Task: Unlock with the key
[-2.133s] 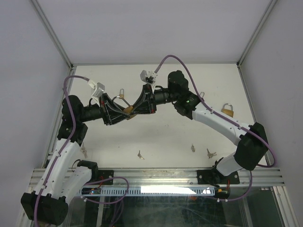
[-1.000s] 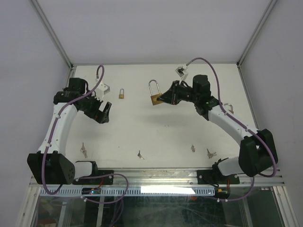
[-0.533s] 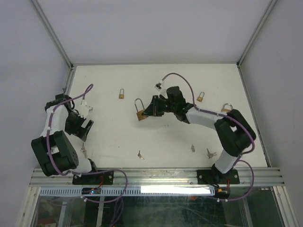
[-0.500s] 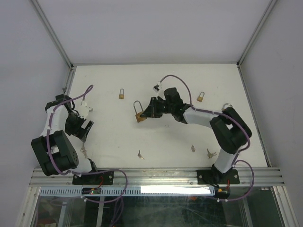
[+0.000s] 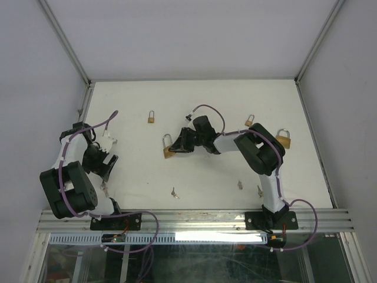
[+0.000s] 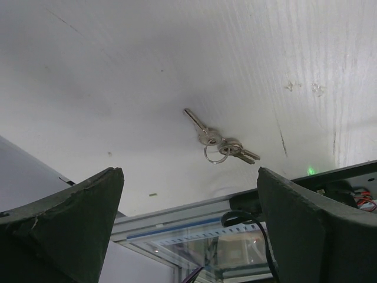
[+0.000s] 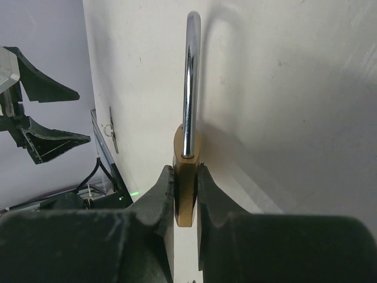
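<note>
My right gripper (image 5: 177,146) is shut on the brass body of a padlock (image 5: 168,151) left of the table's middle. In the right wrist view the padlock (image 7: 187,171) sits edge-on between the fingers (image 7: 154,200), its steel shackle (image 7: 191,71) pointing away, closed. My left gripper (image 5: 105,163) hangs open at the near left, holding nothing. A bunch of keys (image 6: 219,145) on a ring lies on the white table just beyond my left gripper (image 6: 188,177), well apart from its jaws.
Three other brass padlocks lie on the table: one at the back left (image 5: 152,117), two at the right (image 5: 250,121) (image 5: 283,138). More keys lie near the front edge (image 5: 174,192) (image 5: 240,185) (image 5: 259,190). An aluminium rail (image 5: 194,219) runs along the front.
The right arm has carried the padlock down to the table, folding in on itself. The left arm has drawn back to the near-left corner, over the keys.
</note>
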Robot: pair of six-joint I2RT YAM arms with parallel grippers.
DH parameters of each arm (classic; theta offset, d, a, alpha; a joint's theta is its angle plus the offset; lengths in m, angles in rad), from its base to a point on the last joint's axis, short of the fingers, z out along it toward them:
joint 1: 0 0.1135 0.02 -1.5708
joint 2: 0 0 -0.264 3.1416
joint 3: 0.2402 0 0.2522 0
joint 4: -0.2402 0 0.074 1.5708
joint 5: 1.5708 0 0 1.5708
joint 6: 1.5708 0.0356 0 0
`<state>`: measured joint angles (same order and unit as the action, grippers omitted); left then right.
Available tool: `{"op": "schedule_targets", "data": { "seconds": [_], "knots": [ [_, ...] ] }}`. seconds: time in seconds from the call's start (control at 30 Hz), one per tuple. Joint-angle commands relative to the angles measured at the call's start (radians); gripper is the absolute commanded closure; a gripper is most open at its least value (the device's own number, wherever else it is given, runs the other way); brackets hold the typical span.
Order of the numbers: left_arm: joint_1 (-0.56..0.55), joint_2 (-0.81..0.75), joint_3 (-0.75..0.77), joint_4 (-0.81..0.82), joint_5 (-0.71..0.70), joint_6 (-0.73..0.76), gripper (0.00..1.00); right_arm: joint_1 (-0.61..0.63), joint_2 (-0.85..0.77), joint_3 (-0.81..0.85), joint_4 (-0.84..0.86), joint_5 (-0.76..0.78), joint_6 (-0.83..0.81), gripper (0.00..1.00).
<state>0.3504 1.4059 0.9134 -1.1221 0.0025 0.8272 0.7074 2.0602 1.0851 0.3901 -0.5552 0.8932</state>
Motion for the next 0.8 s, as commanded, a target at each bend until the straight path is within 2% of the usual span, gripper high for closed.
{"op": "schedule_targets", "data": {
  "seconds": [0.0,0.23,0.4,0.47,0.53,0.67,0.77],
  "knots": [
    [-0.010,0.008,0.038,0.033,-0.037,-0.123,0.01,0.004,0.018,0.047,0.104,-0.024,0.067,1.00],
    [-0.047,-0.022,0.170,-0.025,-0.112,-0.382,0.01,0.032,0.009,0.074,0.012,0.005,0.066,1.00],
    [-0.186,-0.028,0.275,-0.049,-0.190,-0.521,0.01,0.058,0.020,0.124,-0.097,0.034,0.078,1.00],
    [-0.246,-0.031,0.292,-0.077,-0.196,-0.544,0.01,0.081,0.021,0.174,-0.209,0.076,0.041,1.00],
    [-0.259,-0.040,0.300,-0.083,-0.185,-0.548,0.01,0.096,0.026,0.218,-0.288,0.113,0.024,1.00],
    [-0.260,-0.043,0.297,-0.058,-0.141,-0.518,0.01,0.101,0.051,0.239,-0.315,0.125,0.102,1.00],
    [-0.259,-0.044,0.256,-0.031,-0.191,-0.494,0.01,0.110,0.060,0.240,-0.330,0.154,0.145,1.00]
  ]
}}
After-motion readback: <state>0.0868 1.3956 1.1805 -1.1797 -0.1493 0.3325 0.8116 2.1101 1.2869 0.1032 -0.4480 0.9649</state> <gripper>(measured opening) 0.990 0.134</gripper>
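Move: The bunch of keys lies almost under my empty left hand, about 2 cm to its right, 2 cm back and 6 cm below; the big padlock in my right fingers is some 28 cm to the left hand's right and 14 cm farther out. From my right hand, the bunch is roughly 28 cm left and 15 cm back, the single key some 18 cm straight back, and the small padlock 9 cm left and 15 cm ahead, all about 4 cm below. I lift my open left hand away from the bunch of keys, forward and up together by about 7 cm each, easing 3 cm right later on, while it turns some 15 degrees counter-clockwise and its fingers tip forward. My right hand keeps its pinch on the big padlock and carries it low over the table, 4 cm left and a little back, towards the left hand's side. ##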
